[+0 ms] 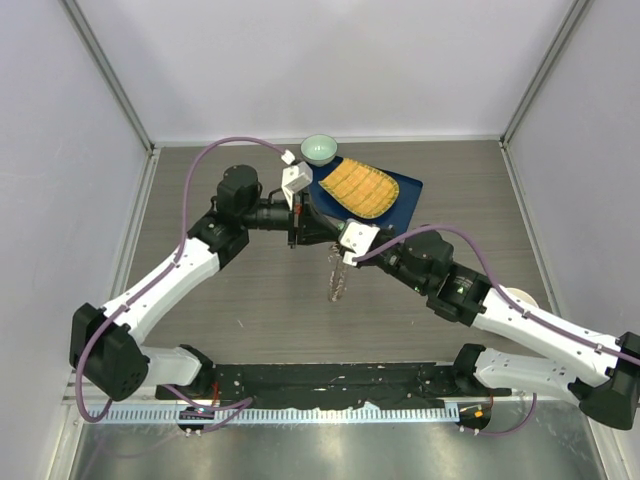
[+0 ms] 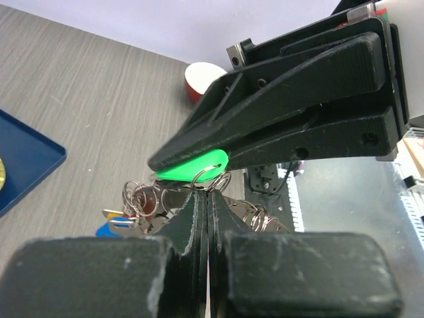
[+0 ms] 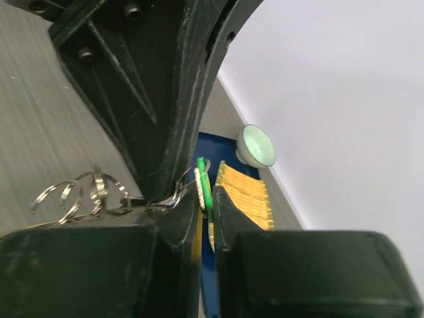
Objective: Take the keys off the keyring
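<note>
Both grippers meet above the table's middle. My left gripper (image 1: 322, 236) (image 2: 209, 195) is shut on thin wire of the keyring (image 2: 211, 180), pinched at its fingertips. A bunch of silvery keys (image 1: 338, 285) (image 2: 149, 207) hangs below it, with small split rings and a blue-headed key (image 2: 109, 229) among them. The green key (image 2: 192, 165) (image 3: 204, 184) sits edge-on between the fingertips of my right gripper (image 1: 340, 252) (image 3: 207, 199), which is slightly open around its plastic head. Its small ring runs to the left gripper's fingers (image 3: 179, 99). Most of the keyring is hidden behind the fingers.
A pale green bowl (image 1: 319, 149) (image 3: 257, 146) stands at the back. A blue tray (image 1: 405, 192) next to it carries a yellow ribbed mat (image 1: 360, 188). A red and white round object (image 2: 202, 76) lies on the table beyond the right arm.
</note>
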Motion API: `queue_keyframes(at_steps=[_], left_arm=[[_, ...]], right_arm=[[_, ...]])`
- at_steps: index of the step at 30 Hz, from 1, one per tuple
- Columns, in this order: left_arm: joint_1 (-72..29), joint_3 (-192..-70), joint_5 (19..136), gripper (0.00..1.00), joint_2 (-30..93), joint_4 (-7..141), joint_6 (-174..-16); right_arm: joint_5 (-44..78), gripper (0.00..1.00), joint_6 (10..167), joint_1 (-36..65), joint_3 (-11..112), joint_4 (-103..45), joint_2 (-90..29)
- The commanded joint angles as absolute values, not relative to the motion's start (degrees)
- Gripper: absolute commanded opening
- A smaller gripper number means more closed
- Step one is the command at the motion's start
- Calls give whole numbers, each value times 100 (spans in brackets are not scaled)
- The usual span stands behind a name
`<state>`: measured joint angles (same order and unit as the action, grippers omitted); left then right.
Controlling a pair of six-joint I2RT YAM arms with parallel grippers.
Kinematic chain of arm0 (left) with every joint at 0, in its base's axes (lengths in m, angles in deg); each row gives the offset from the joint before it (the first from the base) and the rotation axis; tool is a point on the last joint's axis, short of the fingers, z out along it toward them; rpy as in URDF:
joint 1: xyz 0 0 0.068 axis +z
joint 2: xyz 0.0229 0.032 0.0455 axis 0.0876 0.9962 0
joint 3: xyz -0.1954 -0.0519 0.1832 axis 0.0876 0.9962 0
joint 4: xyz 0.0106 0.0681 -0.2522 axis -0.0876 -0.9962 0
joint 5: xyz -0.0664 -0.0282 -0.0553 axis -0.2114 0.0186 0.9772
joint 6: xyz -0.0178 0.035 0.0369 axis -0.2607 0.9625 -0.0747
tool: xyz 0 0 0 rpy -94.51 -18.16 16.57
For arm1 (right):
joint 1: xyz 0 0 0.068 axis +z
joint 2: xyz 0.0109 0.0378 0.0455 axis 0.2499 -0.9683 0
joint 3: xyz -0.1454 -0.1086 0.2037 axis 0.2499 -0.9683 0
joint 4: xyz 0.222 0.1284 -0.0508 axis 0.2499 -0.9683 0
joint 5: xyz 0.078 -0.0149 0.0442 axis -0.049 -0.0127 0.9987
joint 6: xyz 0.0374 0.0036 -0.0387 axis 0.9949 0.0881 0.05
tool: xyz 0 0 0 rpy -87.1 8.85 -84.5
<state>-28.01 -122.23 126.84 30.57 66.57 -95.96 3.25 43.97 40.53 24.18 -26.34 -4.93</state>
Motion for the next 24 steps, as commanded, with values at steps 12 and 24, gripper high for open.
queue_keyframes(at_steps=[12,24], left_arm=[[-3092,-11197,13540,0,3166,10597,-12536],[-3005,-10872,13285,0,3236,11958,-13345]], right_arm=[[-598,54,4768,4064,3447,-1983,-1112],[-1950,59,6516,3888,3992,-2792,-823]])
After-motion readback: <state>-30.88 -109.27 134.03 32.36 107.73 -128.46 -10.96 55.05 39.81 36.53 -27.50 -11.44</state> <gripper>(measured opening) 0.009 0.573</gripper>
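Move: The green tag sits between the right fingertips. From the left fingertips, which hold the keyring, it lies about 2 cm to the right and 1 cm ahead at the same height, with the key bunch hanging some 6 cm below them and 1 cm to their right. From the right hand, the blue tray under the yellow cloth lies roughly 27 cm ahead, 5 cm right and 30 cm down; the green bowl is about 38 cm ahead, 5 cm left and 28 cm down. The right hand opens its fingers to a bit over half, lets go of the green tag and backs off upward and forward, about 5 cm up and 4 cm out, away from the keyring, swinging clockwise some 15 degrees as it leaves. The left hand keeps the keyring pinched in its shut fingers and draws it back about 5 cm from the right gripper, first dipping slightly and then rising, while its fingertips tip upward and turn towards the base by around 10 degrees each. ##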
